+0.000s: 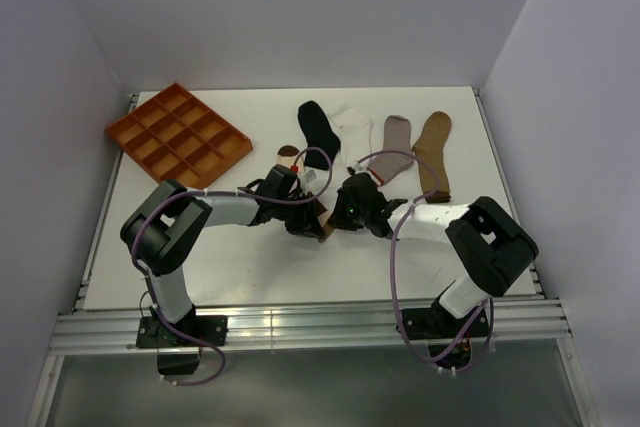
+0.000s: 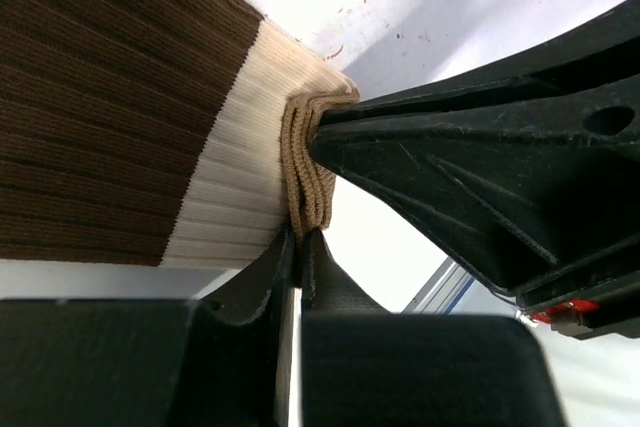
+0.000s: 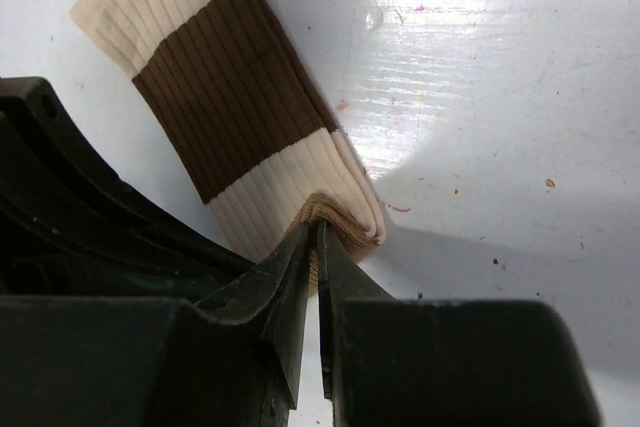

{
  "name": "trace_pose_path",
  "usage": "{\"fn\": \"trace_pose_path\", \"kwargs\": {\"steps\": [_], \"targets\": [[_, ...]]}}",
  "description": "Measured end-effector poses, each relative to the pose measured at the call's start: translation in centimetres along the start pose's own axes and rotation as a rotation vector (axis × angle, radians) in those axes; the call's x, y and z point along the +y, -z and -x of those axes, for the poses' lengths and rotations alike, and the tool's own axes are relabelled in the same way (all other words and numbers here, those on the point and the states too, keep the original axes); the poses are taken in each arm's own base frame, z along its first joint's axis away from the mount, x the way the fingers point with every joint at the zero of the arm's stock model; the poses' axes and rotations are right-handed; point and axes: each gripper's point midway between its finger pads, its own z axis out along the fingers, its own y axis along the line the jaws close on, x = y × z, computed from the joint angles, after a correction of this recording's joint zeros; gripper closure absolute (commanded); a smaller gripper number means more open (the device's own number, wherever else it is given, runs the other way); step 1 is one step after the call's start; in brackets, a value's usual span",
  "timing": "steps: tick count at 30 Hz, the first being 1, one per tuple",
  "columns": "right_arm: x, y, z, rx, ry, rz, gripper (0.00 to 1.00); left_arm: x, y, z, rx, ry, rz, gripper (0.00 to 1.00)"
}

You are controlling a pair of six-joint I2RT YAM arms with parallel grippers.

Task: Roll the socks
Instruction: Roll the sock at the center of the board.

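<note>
The cream sock with brown bands [image 2: 130, 117] lies on the white table, one end folded into tan layers. My left gripper [image 2: 300, 237] is shut on that folded end. My right gripper [image 3: 318, 230] pinches the same fold of the sock [image 3: 230, 97] from the other side, jaws nearly together. In the top view the two grippers [image 1: 305, 219] [image 1: 338, 217] meet at mid-table and hide most of this sock. Behind them lie the black sock [image 1: 318, 127], the white sock [image 1: 352, 132], the grey sock [image 1: 395, 142] and the tan sock [image 1: 433, 152], side by side.
An orange compartment tray [image 1: 178, 135] sits at the back left of the table [image 1: 250, 267]. Grey walls close in the back and both sides. A metal rail [image 1: 300, 325] runs along the near edge by the arm bases.
</note>
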Motion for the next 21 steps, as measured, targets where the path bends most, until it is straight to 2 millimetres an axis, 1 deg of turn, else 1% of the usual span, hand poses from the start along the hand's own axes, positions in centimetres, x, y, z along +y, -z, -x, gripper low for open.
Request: {"fn": "trace_pose_path", "kwargs": {"steps": [1, 3, 4, 6, 7, 10, 14, 17, 19, 21], "targets": [[0.0, -0.1, 0.0, 0.0, -0.005, -0.004, 0.88, 0.0, 0.0, 0.0, 0.0, 0.002, 0.004, 0.87], [0.0, -0.3, 0.2, -0.001, -0.015, -0.014, 0.89, 0.2, 0.0, 0.1, -0.004, 0.003, 0.015, 0.82], [0.0, -0.4, 0.2, -0.003, -0.022, -0.019, 0.89, 0.2, 0.0, 0.2, -0.007, 0.004, 0.021, 0.76], [0.0, -0.5, 0.3, -0.007, -0.033, -0.027, 0.89, 0.3, 0.1, 0.4, -0.015, 0.005, 0.035, 0.7], [0.0, -0.5, 0.4, -0.009, -0.04, -0.031, 0.89, 0.4, 0.2, 0.6, -0.022, 0.004, 0.044, 0.65], [-0.1, -0.5, 0.5, -0.015, -0.054, -0.04, 0.89, 0.4, 1.1, 1.2, -0.062, -0.006, 0.086, 0.57], [-0.1, -0.5, 0.5, -0.017, -0.071, -0.045, 0.89, 0.3, 3.3, 2.5, -0.16, -0.042, 0.156, 0.54], [-0.2, -0.5, 0.5, -0.018, -0.08, -0.048, 0.9, -0.5, 4.7, 3.3, -0.235, -0.099, 0.183, 0.53], [-0.2, -0.5, 0.5, -0.018, -0.085, -0.049, 0.89, -1.2, 4.9, 3.2, -0.265, -0.151, 0.195, 0.5], [-0.2, -0.5, 0.5, -0.018, -0.089, -0.049, 0.89, -1.6, 4.6, 2.9, -0.274, -0.195, 0.204, 0.47]]}}
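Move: The beige-and-brown sock's folded cuff is already in my left fingertips, its middle about 1 cm ahead and 1 cm to the right. It also lies between my right fingertips, roughly 1 cm back and 1 cm left. The white sock lies about 22 cm ahead of my right hand and 6 cm right; the grey striped sock is 18 cm ahead and 14 cm right. Both are barely 1 cm lower. I open my left fingers about halfway, letting go of the near end of the folded cuff, then lift that hand clear: some 5 cm up, easing forward and left by 2 cm, with the fingertips swinging about 20 degrees forward. My right hand nips the last bit shut on the fold, creeps under 1 cm forward and holds there, turning slightly clockwise. ##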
